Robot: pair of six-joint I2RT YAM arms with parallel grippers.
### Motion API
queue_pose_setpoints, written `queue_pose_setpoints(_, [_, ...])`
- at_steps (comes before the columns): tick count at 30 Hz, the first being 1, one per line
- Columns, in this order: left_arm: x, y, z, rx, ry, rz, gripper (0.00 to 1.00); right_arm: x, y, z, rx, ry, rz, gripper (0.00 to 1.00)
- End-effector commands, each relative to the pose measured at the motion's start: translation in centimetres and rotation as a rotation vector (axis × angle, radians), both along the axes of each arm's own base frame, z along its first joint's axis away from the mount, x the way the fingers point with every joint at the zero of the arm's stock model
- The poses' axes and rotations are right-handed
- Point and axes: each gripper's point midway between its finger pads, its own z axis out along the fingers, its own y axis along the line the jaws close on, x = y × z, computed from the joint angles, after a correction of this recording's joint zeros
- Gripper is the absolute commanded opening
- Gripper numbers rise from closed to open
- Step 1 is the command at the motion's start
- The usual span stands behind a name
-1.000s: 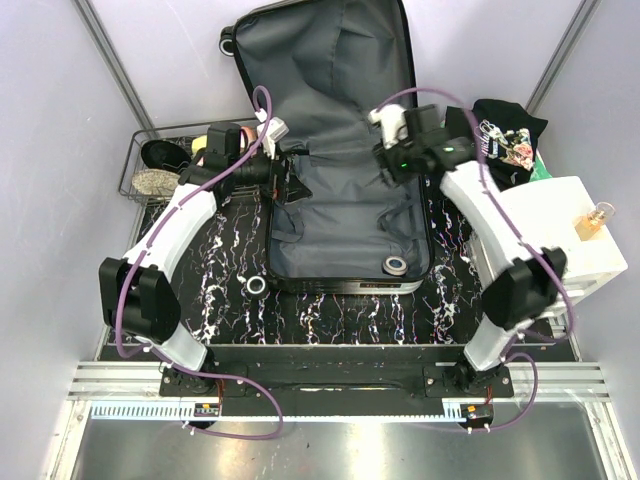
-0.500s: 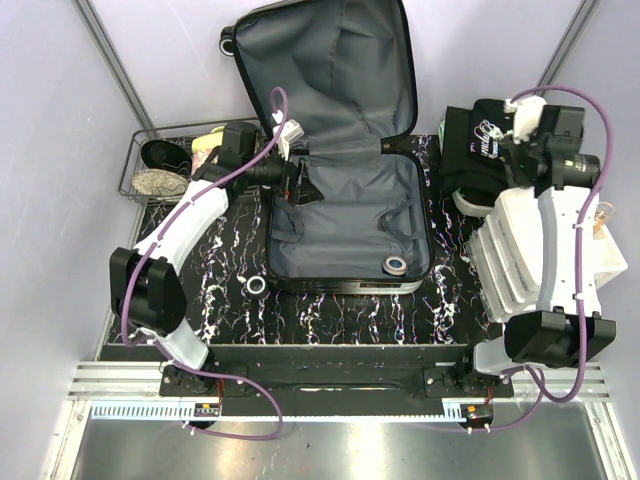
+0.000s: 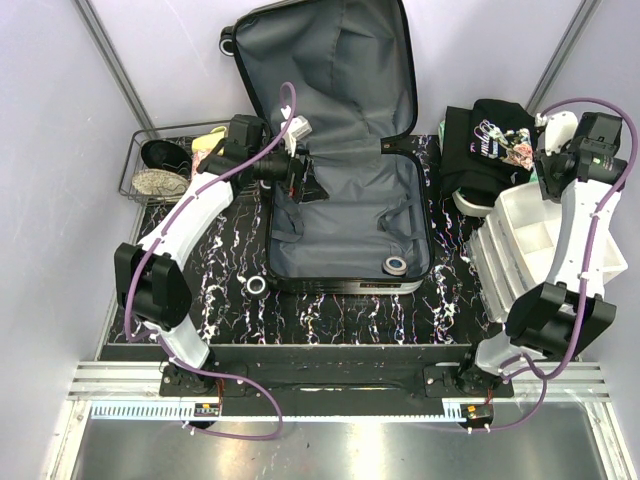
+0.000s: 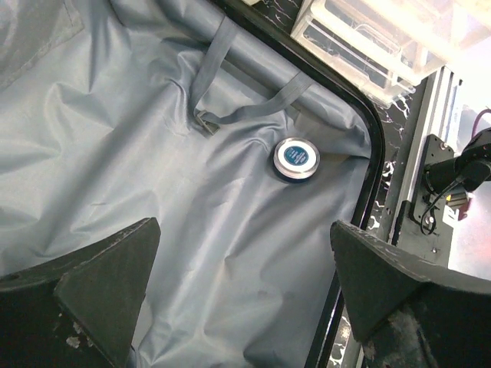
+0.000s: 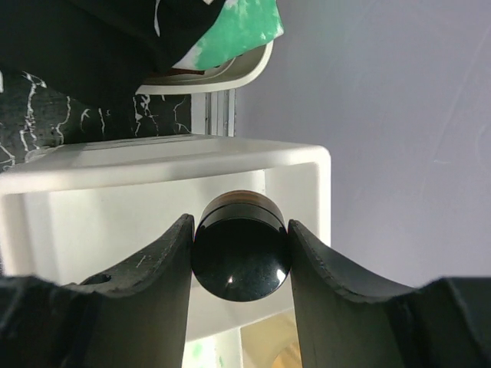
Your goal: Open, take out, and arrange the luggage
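Note:
The luggage [image 3: 345, 215] lies open in the middle of the table, lid propped against the back wall and grey lining showing. My left gripper [image 3: 298, 172] hangs open over its left rim near the hinge. In the left wrist view the open left gripper [image 4: 245, 295] has only lining [image 4: 153, 153] beneath it, and a round tin [image 4: 296, 159] rests near the suitcase's corner. My right gripper [image 5: 240, 264] is shut on a small round bottle with a glossy black cap [image 5: 240, 257]. From above, the right gripper [image 3: 550, 160] sits over the white bin [image 3: 545, 235].
A black printed shirt [image 3: 490, 140] lies behind the white bins at the right. A black wire basket [image 3: 165, 165] with several items stands at the left. A round tin [image 3: 396, 265] lies in the suitcase's near corner and a small ring [image 3: 256, 285] on the tabletop.
My right arm has swung from over the suitcase out to the right, above the white bin. The left gripper has shifted slightly to the right.

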Motion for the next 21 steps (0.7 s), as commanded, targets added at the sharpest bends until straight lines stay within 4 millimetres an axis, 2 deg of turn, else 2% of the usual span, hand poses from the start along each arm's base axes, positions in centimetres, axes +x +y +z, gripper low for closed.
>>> queue_pose_setpoints(1, [0.0,0.1,1.6,0.006,-0.053,-0.025,0.99,1.8,-1.4,0.3,-0.040,-0.029,0.055,0.23])
queue_pose_setpoints(4, [-0.1,0.2,1.3,0.013,-0.042,-0.023,0.99,1.8,-2.2,0.0,-0.047,-0.017,0.057,0.24])
queue_pose_setpoints(12, [0.3,0.5,0.5,0.057,-0.052,-0.026,0.99,1.9,-2.6,-1.6,-0.025,0.025,0.062,0.36])
queue_pose_setpoints(15, [0.3,0.6,0.4,0.068,-0.057,-0.027,0.99,1.7,-2.6,-1.8,-0.029,0.032,0.062,0.46])
queue_pose_setpoints(16, [0.3,0.6,0.4,0.070,-0.060,-0.027,0.99,1.7,-2.6,-1.7,-0.027,0.031,0.062,0.56])
queue_pose_setpoints(17, [0.3,0.6,0.2,0.071,-0.055,-0.028,0.99,1.7,-2.6,-1.6,-0.029,0.027,0.060,0.60])
queue_pose_setpoints(20, [0.5,0.7,0.0,0.080,-0.055,-0.019,0.99,1.9,-2.2,-0.4,-0.024,-0.008,0.078,0.77])
queue_pose_setpoints(21, [0.5,0.8,0.0,0.082,-0.054,-0.019,0.99,1.9,-2.1,0.3,-0.027,-0.027,0.082,0.79])
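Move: Just inside the far right corner of the open white box lies the spot for the dark jar the right hand already holds, roughly 3 cm to its right, 2 cm ahead and 5 cm down. The amber bottle in the box stands about 7 cm back from the hand, 5 cm to its right and 8 cm below; the folded black clothes lie some 12 cm ahead, 15 cm left and 15 cm lower. From the left hand, that corner is about 55 cm to the right, nearly level fore and aft, slightly below. Lowering the dark jar into the far right corner of the white box, the right hand eases down and to its right, about 2.5 cm each way, with roughly 1 cm forward. It slows to a halt there, then the fingers spread and let go of the jar. Meanwhile the open, empty left hand sinks about 1.5 cm over the suitcase, tilting slightly. ##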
